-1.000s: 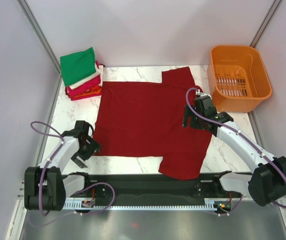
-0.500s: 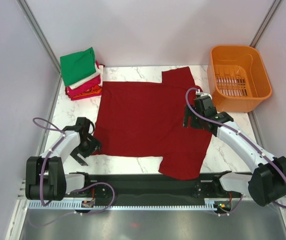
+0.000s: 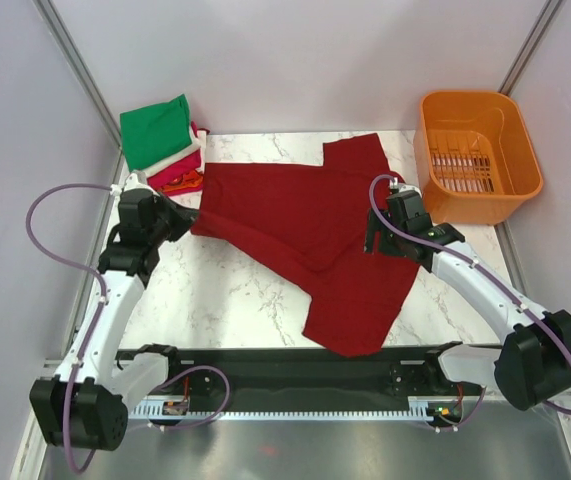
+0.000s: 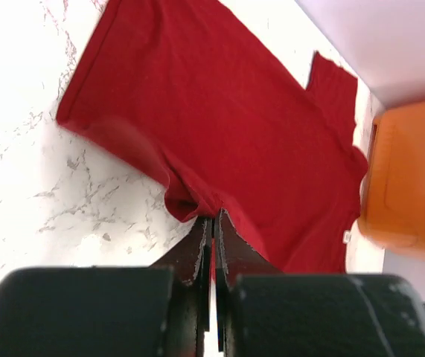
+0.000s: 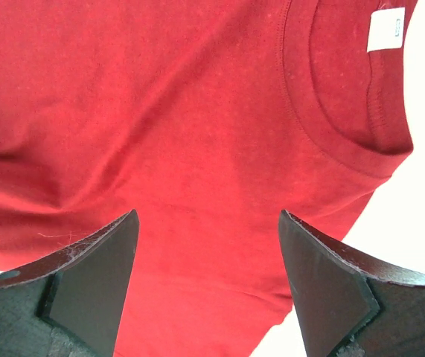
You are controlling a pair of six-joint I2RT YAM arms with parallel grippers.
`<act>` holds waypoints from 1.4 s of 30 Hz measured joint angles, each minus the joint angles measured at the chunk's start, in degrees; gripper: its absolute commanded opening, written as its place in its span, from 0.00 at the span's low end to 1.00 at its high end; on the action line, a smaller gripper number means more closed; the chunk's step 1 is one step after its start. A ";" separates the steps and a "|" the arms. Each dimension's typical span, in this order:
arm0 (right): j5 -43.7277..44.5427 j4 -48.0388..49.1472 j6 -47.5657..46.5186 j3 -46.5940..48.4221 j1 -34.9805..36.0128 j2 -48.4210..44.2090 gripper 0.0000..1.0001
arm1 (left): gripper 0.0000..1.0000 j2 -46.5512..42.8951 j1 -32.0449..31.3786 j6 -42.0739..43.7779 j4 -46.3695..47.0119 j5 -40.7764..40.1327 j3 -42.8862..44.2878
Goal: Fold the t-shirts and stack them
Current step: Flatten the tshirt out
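Note:
A large dark red t-shirt (image 3: 310, 215) lies across the marble table (image 3: 215, 300), its near-left part drawn up and back so the lower edge runs diagonally. My left gripper (image 3: 180, 216) is shut on a bunched corner of it at the shirt's left side; in the left wrist view the jaws (image 4: 213, 217) pinch red cloth (image 4: 219, 111). My right gripper (image 3: 376, 236) hovers open over the shirt near the collar, and red cloth (image 5: 197, 97) fills the space below its jaws (image 5: 208, 217). Folded t-shirts (image 3: 161, 145) are stacked at the back left, green on top.
An orange plastic basket (image 3: 480, 98) stands at the back right, also seen in the left wrist view (image 4: 409, 186). Grey walls close in both sides. The black arm-base rail (image 3: 285, 370) runs along the near edge.
My left gripper closed on the shirt's near-left corner and swung back toward the stack, dragging that corner with it. The right arm stayed put.

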 measured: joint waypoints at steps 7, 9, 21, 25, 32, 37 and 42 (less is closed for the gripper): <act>-0.61 -0.02 0.07 -0.02 0.00 -0.35 0.84 | 0.02 -1.95 0.00 3.19 -2.60 2.84 -2.95; -1.68 -0.20 0.46 -0.13 0.00 -1.09 0.84 | 0.02 -2.62 0.00 3.32 -5.29 2.86 -4.17; -8.46 -10.14 11.78 -15.98 8.13 -8.17 0.81 | 0.02 -7.06 0.00 3.82 -11.43 2.82 -13.38; -8.66 -13.81 17.53 -16.20 17.22 -9.25 0.82 | 0.02 -6.78 0.00 3.82 -11.41 2.82 -13.55; -9.77 -16.85 25.99 -20.06 27.89 -14.56 0.80 | 0.02 -6.75 0.00 3.85 -11.41 2.82 -13.57; -9.64 -17.66 30.67 -23.04 30.75 -16.81 0.80 | 0.02 -6.75 0.00 3.85 -11.41 2.82 -13.57; -8.81 -15.98 32.63 -25.16 31.58 -15.32 0.78 | 0.02 -6.67 0.00 4.00 -11.28 3.04 -13.57</act>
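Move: The left gripper holds the t-shirt's near-left corner in the air; the table spot it came from lies about 17 cm back, 5 cm left and 20 cm below. The folded stack is roughly 14 cm ahead, 7 cm left of that gripper. The open right gripper's goal, the near sleeve's corner, lies some 24 cm back, 4 cm left and 11 cm below; the neck label is about 4 cm ahead, 8 cm right of this gripper. Bring the right gripper back about 24 cm over the shirt and down some 10 cm, tipping its fingers about 30 degrees to point nearly straight down, and set them, still open, around the near sleeve's corner at the table's front edge. Meanwhile lower the left gripper and draw it back, keeping its pinch on the shirt's corner, then hold it there. ##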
